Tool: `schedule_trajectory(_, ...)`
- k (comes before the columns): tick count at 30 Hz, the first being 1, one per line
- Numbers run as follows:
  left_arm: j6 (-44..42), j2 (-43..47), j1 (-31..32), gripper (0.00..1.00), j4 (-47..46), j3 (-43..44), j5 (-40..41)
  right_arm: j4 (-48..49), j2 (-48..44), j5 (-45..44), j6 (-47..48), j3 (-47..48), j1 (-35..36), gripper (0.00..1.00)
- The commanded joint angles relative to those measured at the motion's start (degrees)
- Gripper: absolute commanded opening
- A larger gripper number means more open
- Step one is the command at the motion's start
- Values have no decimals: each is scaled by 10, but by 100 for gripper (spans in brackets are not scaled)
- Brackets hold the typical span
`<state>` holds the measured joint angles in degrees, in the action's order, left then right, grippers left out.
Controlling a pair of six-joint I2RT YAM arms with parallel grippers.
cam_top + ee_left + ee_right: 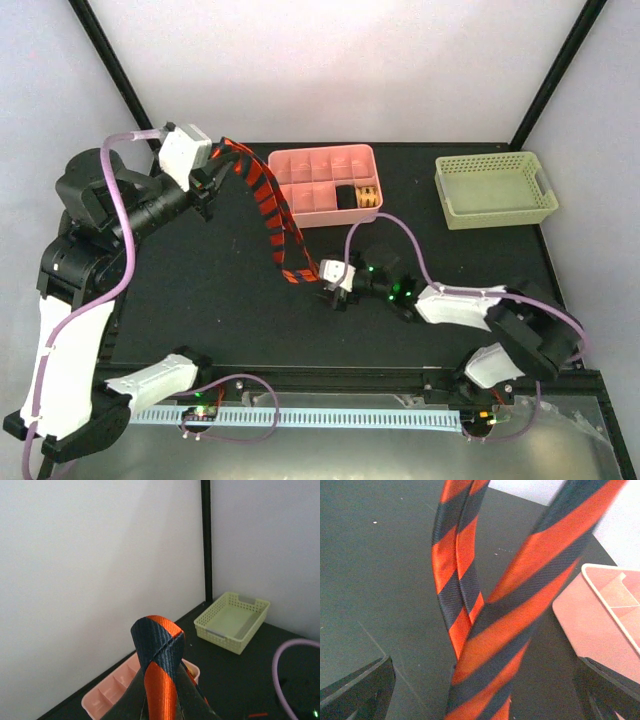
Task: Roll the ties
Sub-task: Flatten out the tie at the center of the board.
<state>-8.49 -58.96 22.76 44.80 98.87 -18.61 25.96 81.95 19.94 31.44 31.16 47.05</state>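
Note:
The tie [270,210], orange-red with navy diagonal stripes, hangs from my raised left gripper [208,195] and slopes down to the black table, where its low end [300,272] rests. In the left wrist view the tie [161,650] is folded over in a loop and pinched between the shut fingers of my left gripper [160,702]. My right gripper [332,290] sits low on the table beside the low end. In the right wrist view its dark fingers [360,690] stand wide open, with two strands of the tie [495,640] hanging between them, untouched.
A pink compartment tray [300,165] stands behind the tie and holds a dark roll [347,196] and a yellowish roll [368,197]. The tray also shows as pink tray [107,695] and pink tray [600,625]. A pale green basket [495,205], also green basket [222,636], sits at the back right.

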Motion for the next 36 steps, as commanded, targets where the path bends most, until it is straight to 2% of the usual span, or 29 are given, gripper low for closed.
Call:
schedule_trajectory(1,21,-11,-7,2,-23,31,18,136,51,-87,4,-3,45,100)
schedule_trajectory(6,33,-10,-10,2,-26,40,3,231,115,-248,-19,12,87,100)
schedule_trajectory(8,37,-9,-14,2,-27,43,-2,241,134,-297,-35,31,88,93)
schedule_trajectory(10,40,-6,-17,2,-28,43,-3,254,147,-315,-33,36,85,80)
schedule_trajectory(14,43,3,-22,2,-28,38,-3,274,146,-307,-30,25,83,35)
schedule_trajectory(15,42,5,-23,2,-27,37,1,262,143,-303,-30,25,82,20)
schedule_trajectory(17,40,10,-26,2,-26,36,27,237,133,-292,-31,21,76,4)
schedule_trajectory(19,30,15,-28,1,-26,30,70,191,106,-243,-39,13,51,2)
schedule_trajectory(21,12,23,-28,2,-31,15,136,75,60,-143,-57,26,4,2)
schedule_trajectory(23,-10,28,-29,2,-31,-2,186,-94,8,-4,-58,69,-54,2)
schedule_trajectory(24,-21,30,-29,2,-29,-11,205,-193,-12,37,-44,100,-79,2)
schedule_trajectory(26,-39,33,-29,2,-26,-34,234,-412,-42,116,38,174,-124,2)
schedule_trajectory(28,-42,30,-30,2,-13,-60,253,-646,-62,202,190,260,-178,2)
schedule_trajectory(30,-34,30,-31,2,1,-94,259,-851,-66,213,308,321,-222,1)
schedule_trajectory(32,-32,33,-33,2,10,-144,246,-995,-69,175,386,352,-264,2)
schedule_trajectory(34,-33,35,-37,2,15,-202,231,-1083,-82,123,435,353,-299,2)
schedule_trajectory(36,-43,32,-43,2,30,-241,214,-1127,-104,58,457,334,-332,2)
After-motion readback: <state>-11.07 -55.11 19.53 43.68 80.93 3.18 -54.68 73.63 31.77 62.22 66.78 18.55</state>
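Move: The hanging lower part of the tie is about 4 cm ahead and 3 cm left of the open right hand, nearly level. The pink box lies some 30 cm straight ahead and 10 cm lower, and the green basket roughly 30 cm ahead, 45 cm right and 10 cm lower. From the raised left hand, already holding the tie's end, that hanging part lies about 4 cm ahead, 15 cm right and 40 cm below. Right hand reaches 5 cm forward, pinches the hanging tie and pulls right some 17 cm; left hand sinks. ##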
